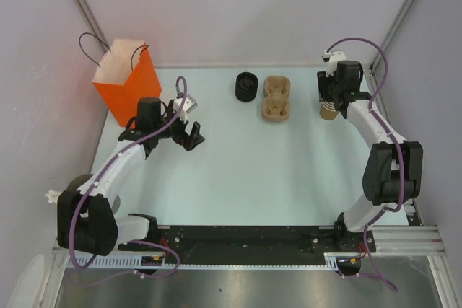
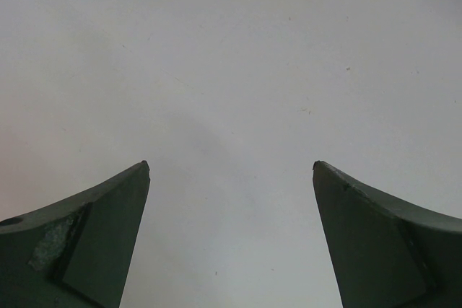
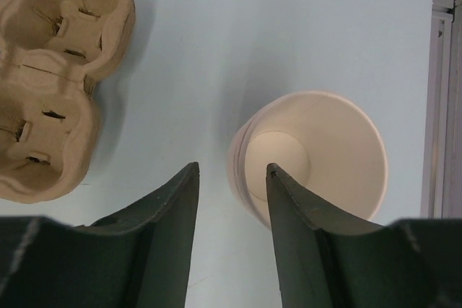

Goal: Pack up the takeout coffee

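Note:
A stack of tan paper cups [image 1: 328, 112] stands at the back right, and its top cup [image 3: 332, 149] shows a pale inside. My right gripper [image 3: 231, 167] hangs over it, open and partly narrowed. One finger [image 3: 303, 236] is over the cup's inside and the other is outside its left wall, with the rim between them untouched. In the top view the right gripper [image 1: 328, 99] covers most of the stack. A black lid stack [image 1: 245, 86] sits at the back centre. My left gripper [image 1: 191, 135] [image 2: 231, 166] is wide open over bare table, holding nothing.
A moulded brown cup carrier [image 1: 276, 98] [image 3: 50, 84] lies between the lids and the cups. An orange paper bag [image 1: 130, 81] stands open at the back left, close behind the left arm. The metal frame rail [image 3: 440, 91] runs just right of the cups.

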Motion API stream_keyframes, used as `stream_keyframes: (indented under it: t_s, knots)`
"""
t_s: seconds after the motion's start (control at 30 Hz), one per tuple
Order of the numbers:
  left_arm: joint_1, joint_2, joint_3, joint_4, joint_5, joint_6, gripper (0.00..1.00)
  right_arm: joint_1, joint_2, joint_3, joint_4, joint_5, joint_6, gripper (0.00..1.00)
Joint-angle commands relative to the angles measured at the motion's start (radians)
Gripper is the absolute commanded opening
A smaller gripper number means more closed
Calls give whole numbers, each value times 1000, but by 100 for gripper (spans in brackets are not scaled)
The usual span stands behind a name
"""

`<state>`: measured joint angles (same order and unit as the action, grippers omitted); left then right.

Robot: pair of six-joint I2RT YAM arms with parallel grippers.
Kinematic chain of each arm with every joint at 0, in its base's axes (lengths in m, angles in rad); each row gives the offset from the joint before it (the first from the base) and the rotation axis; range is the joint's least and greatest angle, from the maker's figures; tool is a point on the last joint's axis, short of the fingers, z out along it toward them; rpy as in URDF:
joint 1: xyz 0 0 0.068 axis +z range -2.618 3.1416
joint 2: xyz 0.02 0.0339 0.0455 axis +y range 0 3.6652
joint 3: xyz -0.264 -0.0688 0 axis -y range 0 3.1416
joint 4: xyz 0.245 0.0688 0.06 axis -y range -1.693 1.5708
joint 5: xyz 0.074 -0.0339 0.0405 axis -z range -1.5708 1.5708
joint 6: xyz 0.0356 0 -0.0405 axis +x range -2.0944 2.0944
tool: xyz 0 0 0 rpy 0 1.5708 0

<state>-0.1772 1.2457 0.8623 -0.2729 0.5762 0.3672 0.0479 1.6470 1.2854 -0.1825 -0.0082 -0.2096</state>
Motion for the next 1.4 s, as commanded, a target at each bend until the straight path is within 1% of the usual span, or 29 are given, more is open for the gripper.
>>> stream_keyframes:
  t_s: [0.0, 0.2, 0.53, 0.67, 0.77, 1.2, 1.3, 1.37]
  knots:
    - [-5, 9, -8, 28, 36, 16, 100, -6, 19, 45, 17, 5, 13, 44]
    - [-5, 12, -9, 29, 34, 18, 99, -8, 30, 45, 15, -1, 18, 35]
    - [-5, 18, -9, 29, 34, 21, 99, -14, 8, 45, 21, 7, 15, 33]
    - [-5, 20, -11, 31, 34, 22, 100, -16, 4, 45, 21, 5, 13, 27]
    - [-5, 18, -11, 29, 33, 22, 99, -17, -1, 43, 25, 5, 13, 25]
    - [-5, 20, -9, 29, 34, 21, 99, -19, -32, 43, 31, -1, 15, 24]
    - [-5, 23, -9, 29, 36, 21, 99, -20, -35, 43, 32, 1, 15, 22]
    - [-5, 21, -9, 29, 36, 21, 99, -22, -32, 43, 31, 2, 13, 19]
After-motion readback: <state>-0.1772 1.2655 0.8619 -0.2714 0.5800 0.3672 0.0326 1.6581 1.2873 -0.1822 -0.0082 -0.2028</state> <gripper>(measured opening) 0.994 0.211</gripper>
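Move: The paper cup stack stands mouth up right beside the right hand, its middle about 4 cm to the right, 1 cm ahead and 7 cm below, with the top cup's left rim between the half-open fingers. The molded cup tray lies 12 cm left, 5 cm ahead and 12 cm down; the black lids are 21 cm left, 8 cm ahead and 10 cm down. From the left hand, the stack is some 41 cm right, 15 cm ahead and 5 cm below. The top cup's left wall is taken between the right hand's fingers, one inside the mouth and one outside. The hand sinks about 1.5 cm onto the rim and stays low while the fingers close to under half their first gap, drifting slightly right; finally it rises about 1 cm, still closing slightly. ##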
